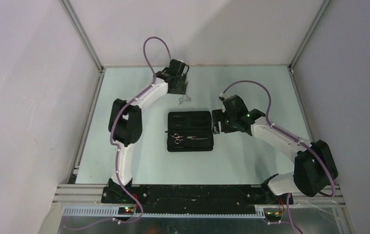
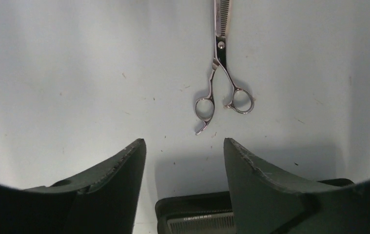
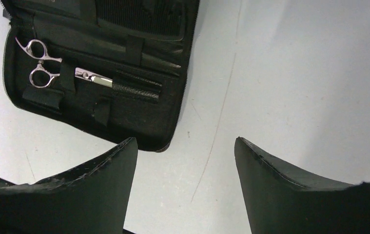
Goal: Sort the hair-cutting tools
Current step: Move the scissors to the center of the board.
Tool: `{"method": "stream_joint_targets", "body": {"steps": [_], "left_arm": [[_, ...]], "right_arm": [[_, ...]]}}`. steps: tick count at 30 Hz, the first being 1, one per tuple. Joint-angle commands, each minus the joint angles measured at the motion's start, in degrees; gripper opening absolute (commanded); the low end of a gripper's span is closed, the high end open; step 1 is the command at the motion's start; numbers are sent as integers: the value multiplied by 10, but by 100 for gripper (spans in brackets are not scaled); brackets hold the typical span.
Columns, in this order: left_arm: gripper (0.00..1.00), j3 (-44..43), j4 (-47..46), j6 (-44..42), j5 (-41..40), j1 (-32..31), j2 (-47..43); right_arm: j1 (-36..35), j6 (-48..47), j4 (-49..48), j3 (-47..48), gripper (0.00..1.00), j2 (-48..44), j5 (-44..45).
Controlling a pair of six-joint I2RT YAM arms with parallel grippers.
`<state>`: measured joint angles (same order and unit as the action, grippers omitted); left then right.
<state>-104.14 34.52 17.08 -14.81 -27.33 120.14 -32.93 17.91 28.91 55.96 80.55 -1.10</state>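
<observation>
One pair of silver scissors (image 2: pixel 220 51) lies loose on the table just beyond my left gripper (image 2: pixel 185 146), ring handles toward the fingers. In the top view this pair (image 1: pixel 185 100) is behind the black case (image 1: pixel 192 146). The left gripper (image 1: pixel 183 90) is open and holds nothing. A second pair of scissors (image 3: pixel 89 76) is strapped inside the open case (image 3: pixel 139 117), and it also shows in the top view (image 1: pixel 175 138). A black comb (image 3: pixel 139 12) lies in the case's upper half; its toothed edge (image 2: pixel 200 222) shows below the left fingers. My right gripper (image 3: pixel 186 144) stands open and empty over bare table, right of the case.
The case lies open in the middle of the pale green table (image 1: pixel 251 151). White walls and a metal frame enclose the table on three sides. Both arm bases sit at the near edge.
</observation>
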Motion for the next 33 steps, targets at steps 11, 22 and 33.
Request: {"method": "stream_joint_targets", "body": {"steps": [11, 22, 33], "left_arm": [[43, -92, 62, 17, 60, 2, 110], [32, -127, 107, 18, 101, -2, 164], [0, -141, 113, -43, 142, -67, 169]], "right_arm": [[11, 14, 29, -37, 77, -75, 45], [35, 23, 38, -69, 77, -124, 35], [40, 26, 50, -68, 76, -146, 37]]}}
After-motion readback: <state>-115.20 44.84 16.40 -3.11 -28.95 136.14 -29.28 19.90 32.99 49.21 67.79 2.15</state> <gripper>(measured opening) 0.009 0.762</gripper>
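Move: The scissors lie on the board with their blades pointing away; their middle is about 5 cm ahead of the left hand, 5 cm to its right and 10 cm below, with the finger rest at their near end. On the board, the open case is centred roughly 17 cm behind that hand and 7 cm to its right, the scissors stored in it some 20 cm back and 7 cm right. From the right hand, the loose scissors are around 26 cm ahead, 15 cm left and 9 cm below. The left hand sinks about 10 cm towards the handle end of the loose scissors, easing a little right and back while the wrist tips the fingers nearly 20 degrees further down, and its half-closed fingers then shut, pinching the thin finger rest at the tips before it draws off right and slightly back towards the case with the scissors in tow. Meanwhile the right hand, open and empty, slides about 5 cm right and a little back, away from the case. ##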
